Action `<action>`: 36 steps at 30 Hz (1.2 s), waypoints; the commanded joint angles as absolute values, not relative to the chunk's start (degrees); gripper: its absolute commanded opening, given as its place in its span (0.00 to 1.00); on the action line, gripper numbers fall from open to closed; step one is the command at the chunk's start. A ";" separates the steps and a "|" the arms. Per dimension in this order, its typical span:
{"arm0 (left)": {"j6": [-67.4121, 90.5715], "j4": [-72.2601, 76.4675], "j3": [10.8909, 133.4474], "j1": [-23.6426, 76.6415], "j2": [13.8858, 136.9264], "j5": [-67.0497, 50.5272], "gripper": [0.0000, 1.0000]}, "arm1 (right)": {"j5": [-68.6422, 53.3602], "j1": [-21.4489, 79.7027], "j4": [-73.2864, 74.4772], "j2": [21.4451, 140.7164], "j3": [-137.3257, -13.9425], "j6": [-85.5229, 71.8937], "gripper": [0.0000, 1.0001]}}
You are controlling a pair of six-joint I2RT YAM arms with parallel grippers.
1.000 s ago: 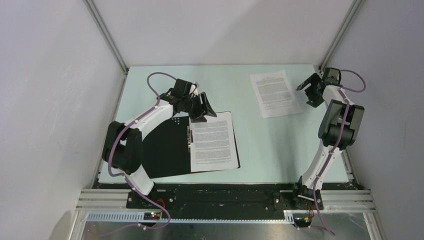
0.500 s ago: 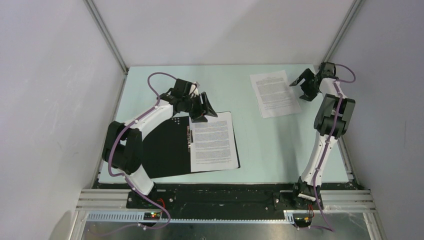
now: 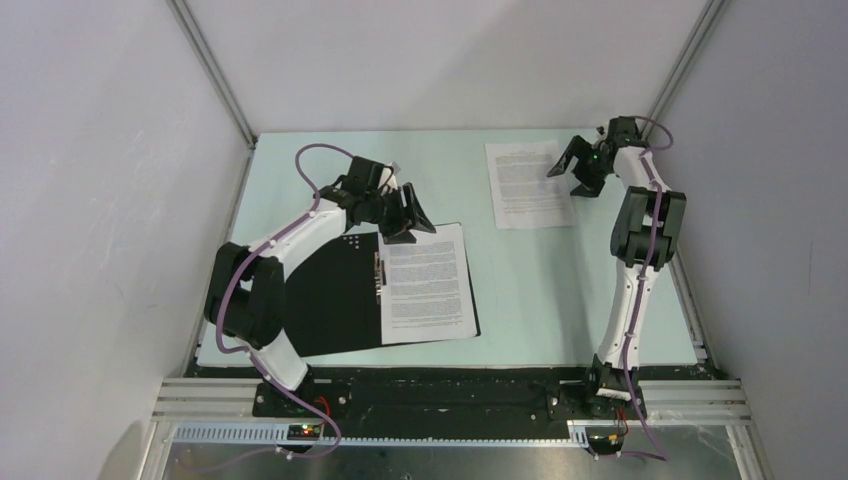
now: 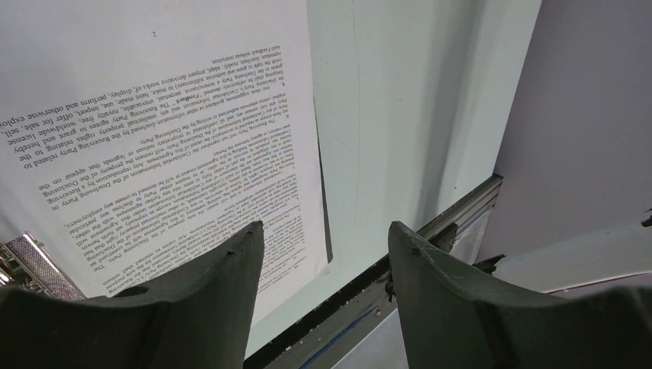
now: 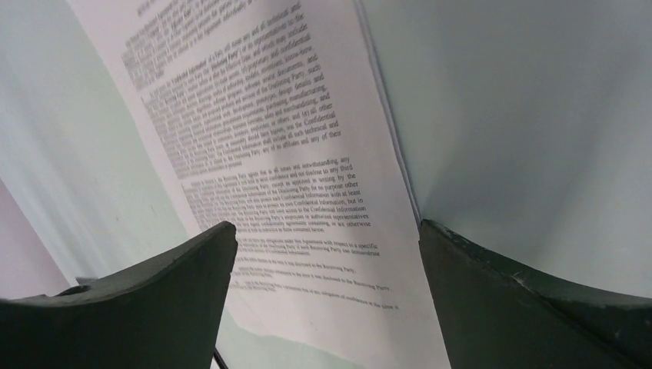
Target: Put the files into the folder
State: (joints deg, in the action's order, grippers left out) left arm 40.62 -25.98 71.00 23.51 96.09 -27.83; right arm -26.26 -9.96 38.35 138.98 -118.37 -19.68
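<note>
The folder (image 3: 325,300) lies open at the near left, black inside up, with its metal clip (image 3: 377,277) along the spine. One of the files (image 3: 428,283) rests on its right half. Above that sheet's far edge, my left gripper (image 3: 413,232) hangs open and empty. In the left wrist view the sheet (image 4: 154,115) and the clip (image 4: 38,265) lie below the open left gripper (image 4: 327,227). The other sheet (image 3: 525,185) lies flat at the far right. My right gripper (image 3: 570,180) is open over its right edge, and in the right wrist view this sheet (image 5: 292,192) fills the gap of the right gripper (image 5: 327,224).
White enclosure walls with metal corner posts (image 3: 212,72) close in the pale green table (image 3: 540,290) at left, back and right. A black strip and metal rail (image 3: 450,395) run along the near edge by the arm bases.
My right gripper has swung left from the far right corner onto the far sheet, and that sheet has slid left with it. The left arm, the folder and its sheet have not moved.
</note>
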 commanded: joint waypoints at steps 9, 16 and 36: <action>43.80 -23.61 84.72 24.09 106.46 -22.85 0.66 | -17.61 -3.60 48.28 136.73 -110.69 -15.24 0.96; 46.60 -23.25 105.85 25.15 125.39 -24.04 0.69 | -19.18 -3.75 48.39 132.12 -105.19 -16.45 0.95; 59.57 -22.76 123.33 30.75 145.91 -16.59 0.69 | -19.81 -4.14 45.09 130.11 -100.40 -18.42 0.93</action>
State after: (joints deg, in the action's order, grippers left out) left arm 56.01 -23.05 123.46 30.06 146.10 -20.08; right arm -21.87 -4.25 41.95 126.54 -99.26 -19.68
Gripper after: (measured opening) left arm 0.692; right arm 0.936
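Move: The loose file lies flat with its middle about 9 cm left of the right hand, level with it and 2 cm below. Its right edge is beside that hand's right finger. From the left hand its middle is about 23 cm ahead, 27 cm right and 12 cm down. The papers already in the folder are 4 cm behind the left hand, straight below; the open folder's middle is 5 cm behind and 12 cm left of it. Leftward about 5 cm, low over the table, the right hand pushes the loose file's right edge, then draws back some 9 cm along that edge to near its near corner, tipping down slightly. Meanwhile the left hand swings forward and right off the folder, then sinks about 10 cm to set its left finger at the file's left edge; both grippers stay open. ##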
